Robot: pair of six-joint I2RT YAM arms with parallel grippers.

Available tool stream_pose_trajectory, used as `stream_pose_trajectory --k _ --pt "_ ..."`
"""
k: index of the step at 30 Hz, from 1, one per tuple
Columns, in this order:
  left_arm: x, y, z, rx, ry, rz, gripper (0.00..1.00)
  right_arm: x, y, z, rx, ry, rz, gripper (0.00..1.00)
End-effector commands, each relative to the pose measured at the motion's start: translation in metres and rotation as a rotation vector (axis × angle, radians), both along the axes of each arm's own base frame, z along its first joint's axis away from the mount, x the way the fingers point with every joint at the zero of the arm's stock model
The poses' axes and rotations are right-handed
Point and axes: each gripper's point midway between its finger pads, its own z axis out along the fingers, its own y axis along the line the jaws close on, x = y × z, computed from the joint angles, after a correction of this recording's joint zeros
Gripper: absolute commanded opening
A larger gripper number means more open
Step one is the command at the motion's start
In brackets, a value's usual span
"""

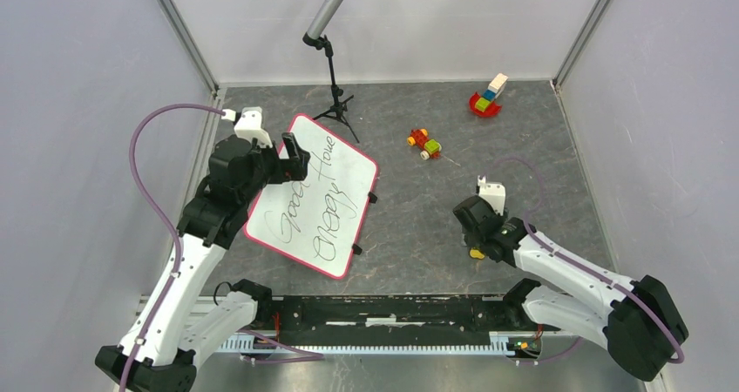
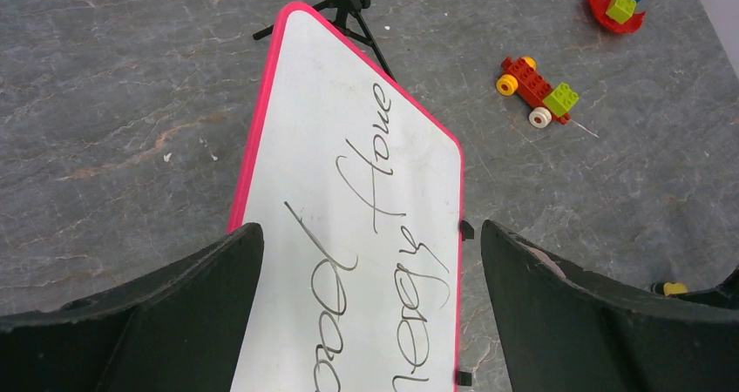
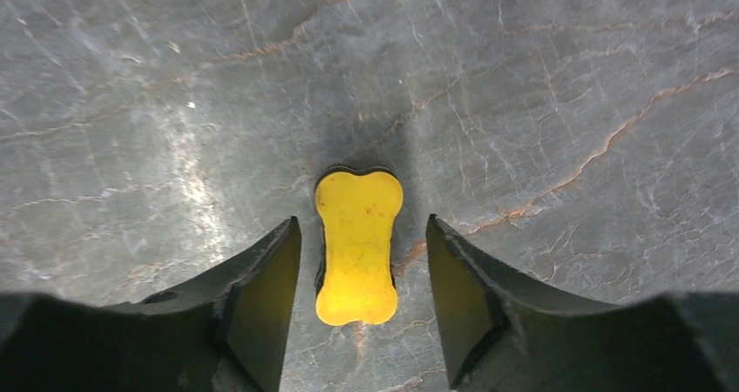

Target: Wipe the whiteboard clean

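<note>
The whiteboard, white with a pink rim and small black clips, lies flat at the left of the floor, with black handwriting on it. My left gripper hovers over its far left part, open wide; in the left wrist view the whiteboard shows between the spread fingers of the gripper. A yellow bone-shaped eraser lies on the grey floor. My right gripper straddles it, open, with a narrow gap on each side. From above only a yellow bit of the eraser shows under the right gripper.
A black tripod stand rises just beyond the board's far corner. A small toy car and a red toy boat with blocks sit at the back right. Grey walls enclose the floor on three sides.
</note>
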Motion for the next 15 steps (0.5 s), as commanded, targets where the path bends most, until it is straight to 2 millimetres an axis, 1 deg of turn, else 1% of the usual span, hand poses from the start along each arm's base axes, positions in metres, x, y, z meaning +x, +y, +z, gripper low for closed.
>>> stream_pose_trajectory --k 1,5,8,11,13,15 --pt "0.008 0.002 0.009 0.031 -0.054 -0.001 1.0 -0.006 -0.004 -0.012 0.025 -0.002 -0.057 0.58" --pt "0.008 0.002 0.008 0.029 -0.052 -0.001 1.0 -0.008 -0.004 -0.017 0.044 -0.008 -0.061 0.53" --pt "0.009 0.001 0.006 0.029 -0.047 -0.003 1.0 -0.01 -0.002 -0.022 0.047 0.005 -0.053 0.47" --pt "0.009 0.001 0.006 0.027 -0.045 -0.004 1.0 -0.009 -0.001 -0.023 0.041 0.006 -0.037 0.45" --pt "0.009 0.001 0.006 0.026 -0.044 -0.003 1.0 -0.006 0.001 -0.021 0.035 0.0 -0.014 0.36" --pt "0.01 0.001 0.005 0.024 -0.04 0.001 1.0 -0.003 0.002 -0.018 0.031 -0.009 0.006 0.32"
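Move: The yellow eraser is almost under the right hand's parted fingers, about 1 cm back, level with it sideways and some 3 cm lower. From that hand, the middle of the whiteboard is roughly 42 cm to the left and 12 cm ahead, and the toy car about 13 cm left and 26 cm ahead, both near table height. From the left hand, the eraser lies some 48 cm to the right, 9 cm back and 27 cm below. The right fingers close in on the narrow waist of the yellow eraser from both sides and pinch it there, shutting from well open to about a third. Meanwhile the hand sinks about 2.5 cm and draws back about 1.5 cm over the eraser, then eases almost to a halt low over the table, its slant nearly unchanged. ##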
